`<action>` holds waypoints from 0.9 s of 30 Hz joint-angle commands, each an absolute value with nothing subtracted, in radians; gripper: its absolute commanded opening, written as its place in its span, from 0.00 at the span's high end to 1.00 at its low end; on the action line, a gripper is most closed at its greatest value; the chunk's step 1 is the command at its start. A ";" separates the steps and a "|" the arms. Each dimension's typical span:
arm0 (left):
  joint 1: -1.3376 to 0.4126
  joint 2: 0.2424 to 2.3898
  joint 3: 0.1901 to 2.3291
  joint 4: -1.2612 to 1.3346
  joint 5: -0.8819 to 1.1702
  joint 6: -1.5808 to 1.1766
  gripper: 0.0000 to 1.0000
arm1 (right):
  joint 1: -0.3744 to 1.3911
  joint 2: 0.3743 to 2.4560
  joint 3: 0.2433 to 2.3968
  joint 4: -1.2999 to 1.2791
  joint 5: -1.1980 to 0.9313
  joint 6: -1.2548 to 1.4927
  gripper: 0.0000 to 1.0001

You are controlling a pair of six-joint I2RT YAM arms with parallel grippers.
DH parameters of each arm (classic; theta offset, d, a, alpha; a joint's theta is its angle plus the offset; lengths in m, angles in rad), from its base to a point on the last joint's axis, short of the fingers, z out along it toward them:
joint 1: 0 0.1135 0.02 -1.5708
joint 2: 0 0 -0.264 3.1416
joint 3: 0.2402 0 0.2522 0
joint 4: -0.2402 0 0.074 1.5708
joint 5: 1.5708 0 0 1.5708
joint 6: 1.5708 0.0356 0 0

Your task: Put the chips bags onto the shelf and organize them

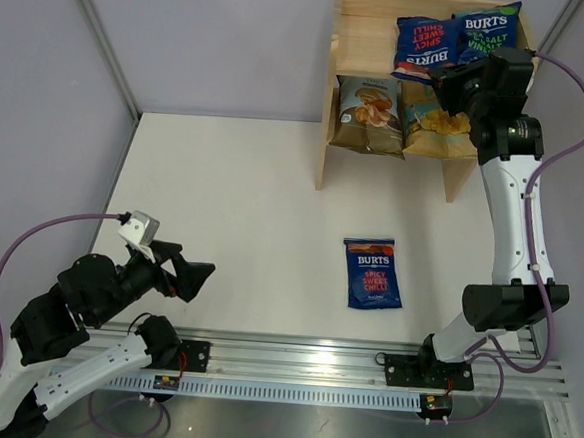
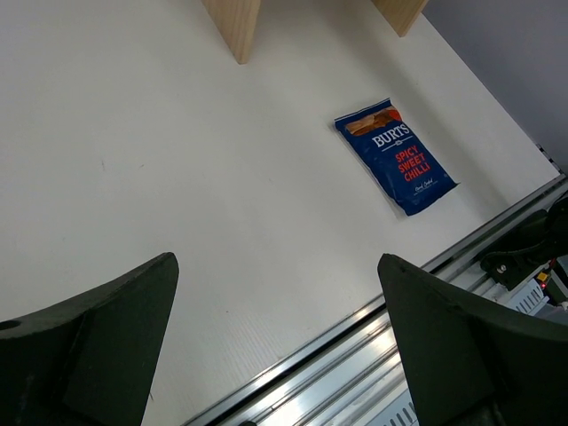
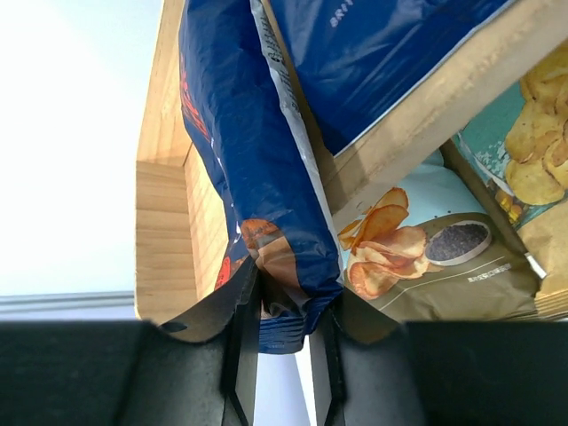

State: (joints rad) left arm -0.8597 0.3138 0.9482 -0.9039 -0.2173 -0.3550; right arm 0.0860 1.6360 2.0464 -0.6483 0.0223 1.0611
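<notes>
The light wood shelf [image 1: 358,23] stands at the back right. On its top tier lie two dark-blue BURTS bags [image 1: 423,43] [image 1: 483,32]. Below stand the light-blue-and-olive bag [image 1: 367,114] and the tan-and-teal bag [image 1: 434,124]. My right gripper [image 1: 444,81] is at the top tier's front edge. In the right wrist view it [image 3: 288,306] is shut on the lower end of the spicy-chilli BURTS bag [image 3: 253,151], which hangs over the shelf [image 3: 164,222]. A third BURTS bag [image 1: 373,273] lies flat on the table, also seen as the bag [image 2: 396,155]. My left gripper [image 1: 200,278] [image 2: 277,266] is open and empty at the near left.
The shelf's two legs [image 2: 232,27] rest on the white table. A metal rail [image 1: 362,369] runs along the near edge, carrying both arm bases. Grey walls close in the left and back sides.
</notes>
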 commanded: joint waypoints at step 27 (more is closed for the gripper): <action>-0.861 0.305 0.951 -0.861 -0.183 -0.345 0.01 | 0.015 1.746 2.237 -0.684 -0.084 1.091 0.47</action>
State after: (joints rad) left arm -0.8597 0.3008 0.9482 -0.9035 -0.2062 -0.3553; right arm 0.0204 1.7664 2.2017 -0.6487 -0.0536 1.1275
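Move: The right hand still pinches the near edge of the upside-down, red-lettered Burts bag on the upper shelf; the bag's middle lies about 6 cm ahead, 2 cm left and 2 cm above. The vinegar bag is some 9 cm ahead and 10 cm right. About 15 cm below and 4 cm farther out are the brown chips bag, 12 cm left, and the yellow one, 2 cm right. The left hand has the held bag roughly 41 cm ahead, 43 right, 19 up. Forward over the upper shelf, the right hand pushes the red-lettered bag by its pinched near edge, about 3.5 cm deeper in, rolling only some 5 degrees. It then eases right by 1 to 2 cm towards the vinegar bag's side and, as it stops going in, spreads its fingers around the edge and starts to lift slightly. ##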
